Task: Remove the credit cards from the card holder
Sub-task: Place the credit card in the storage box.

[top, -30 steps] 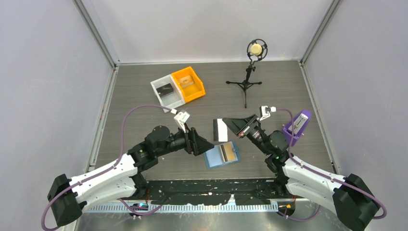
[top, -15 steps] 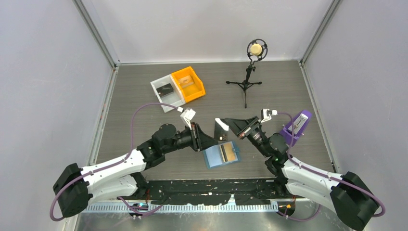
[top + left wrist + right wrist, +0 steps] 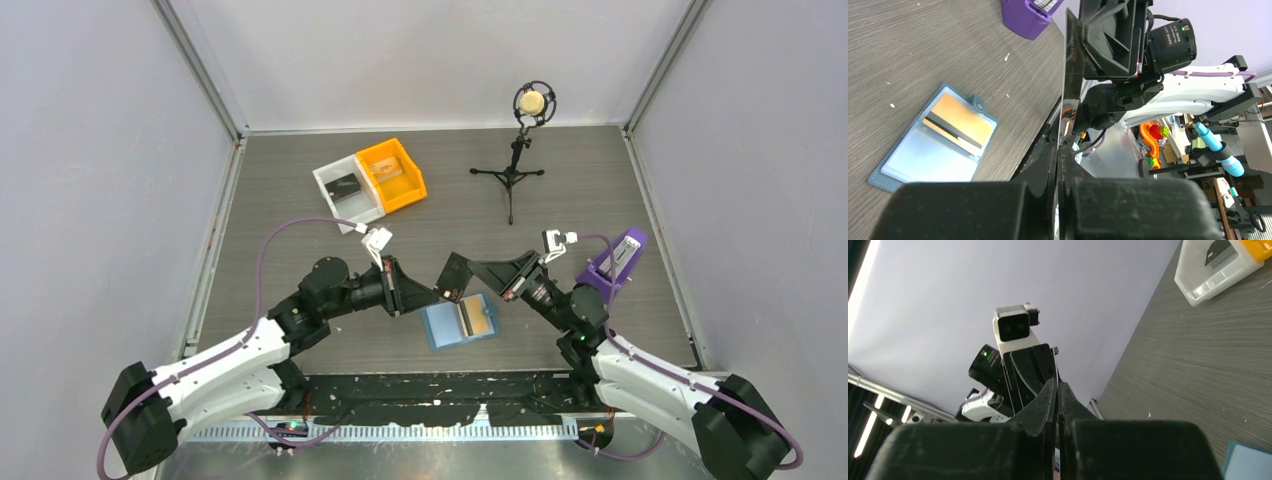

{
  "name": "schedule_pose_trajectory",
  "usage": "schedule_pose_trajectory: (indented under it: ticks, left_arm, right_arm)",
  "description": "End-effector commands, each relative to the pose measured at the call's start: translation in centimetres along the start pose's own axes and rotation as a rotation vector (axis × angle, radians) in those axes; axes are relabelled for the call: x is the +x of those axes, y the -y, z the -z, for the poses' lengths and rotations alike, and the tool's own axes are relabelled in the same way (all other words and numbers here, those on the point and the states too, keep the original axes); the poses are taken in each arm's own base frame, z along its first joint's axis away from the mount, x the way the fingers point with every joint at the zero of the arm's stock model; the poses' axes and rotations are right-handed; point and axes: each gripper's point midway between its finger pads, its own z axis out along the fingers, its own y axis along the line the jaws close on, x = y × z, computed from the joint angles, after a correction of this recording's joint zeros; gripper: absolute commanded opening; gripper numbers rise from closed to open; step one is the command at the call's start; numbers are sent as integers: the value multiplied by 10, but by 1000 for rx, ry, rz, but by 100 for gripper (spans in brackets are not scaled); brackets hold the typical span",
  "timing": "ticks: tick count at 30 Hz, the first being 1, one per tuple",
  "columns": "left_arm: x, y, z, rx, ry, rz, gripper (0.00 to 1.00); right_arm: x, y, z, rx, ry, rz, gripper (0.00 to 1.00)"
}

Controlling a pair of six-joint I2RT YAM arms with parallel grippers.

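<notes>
A black credit card [image 3: 455,270] hangs in the air above the table, held from both sides. My left gripper [image 3: 436,294] is shut on its lower left edge, and my right gripper [image 3: 472,272] is shut on its other edge. In the left wrist view the black card [image 3: 1073,65] shows edge-on, running from my left gripper [image 3: 1060,150] up into the right fingers. The light-blue card holder [image 3: 447,327] lies open on the table just below them. A tan credit card [image 3: 478,316] with a dark stripe sits in its right pocket. The right wrist view shows my right gripper [image 3: 1058,387] shut.
A white bin [image 3: 345,190] with a dark item and an orange bin [image 3: 392,172] stand at the back left. A microphone on a tripod [image 3: 515,170] stands at the back centre. A purple stand [image 3: 617,262] sits to the right, beside the right arm.
My left gripper has shut on the black card that the right gripper holds. The card has tilted, so its pale glare has gone dark.
</notes>
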Motion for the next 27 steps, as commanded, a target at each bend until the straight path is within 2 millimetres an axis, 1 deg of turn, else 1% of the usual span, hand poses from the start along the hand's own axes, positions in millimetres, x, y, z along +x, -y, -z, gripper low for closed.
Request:
schedule_pose_trajectory:
  ticks: [1, 5, 9, 16, 17, 18, 19, 20, 21, 22, 23, 24, 25, 27]
  left_arm:
    - [-20, 0, 12, 4, 63, -72, 0]
    - [-18, -5, 20, -26, 29, -97, 0]
    - [-23, -5, 27, -31, 26, -100, 0]
    - [-28, 1, 28, -11, -4, -90, 0]
    - [-30, 2, 27, -12, -3, -89, 1]
    - [-32, 2, 27, -19, 3, -88, 5]
    - [-34, 0, 28, -30, 12, -85, 12]
    - [-36, -2, 28, -42, 24, -82, 25]
    - [-38, -3, 28, -49, 40, -80, 36]
    - [-40, -4, 28, -49, 59, -77, 43]
    - [-41, -4, 29, -49, 78, -68, 48]
    - [-43, -5, 29, -44, 100, -59, 52]
    - [-44, -6, 29, -40, 121, -48, 54]
    - [-47, -5, 28, -19, 158, -30, 56]
  right_arm:
    - [30, -3, 13, -33, -183, 99, 7]
    - [34, -7, 18, -55, -224, 147, 7]
    - [37, -9, 21, -61, -252, 165, 5]
    - [36, -8, 21, -58, -243, 129, 5]
    - [35, -8, 21, -53, -234, 115, 5]
    - [34, -7, 21, -50, -225, 99, 5]
    - [29, -6, 19, -41, -191, 90, 5]
    - [26, -5, 19, -35, -171, 69, 5]
    - [18, -3, 16, -18, -118, 61, 5]
    - [13, -2, 15, -8, -90, 43, 5]
    - [4, 0, 12, 6, -38, 34, 5]
    - [-1, -2, 10, 8, -11, 18, 5]
    - [-9, -1, 8, 19, 30, 11, 5]
    - [-20, -6, 3, 23, 82, -3, 5]
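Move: The left fingers are shut on the near corner of the black credit card, whose middle lies about 3 cm ahead and 3 cm right of them, about level. The card holder is some 6 cm right, level fore-and-aft and 14 cm below; the white storage box is roughly 27 cm ahead, 20 cm left and 15 cm down. The right hand grips the card's other side, its middle some 3 cm back and 4 cm left, about level. Left hand draws about 4 cm left off the card and opens; right dips back, then forward, still gripping. ##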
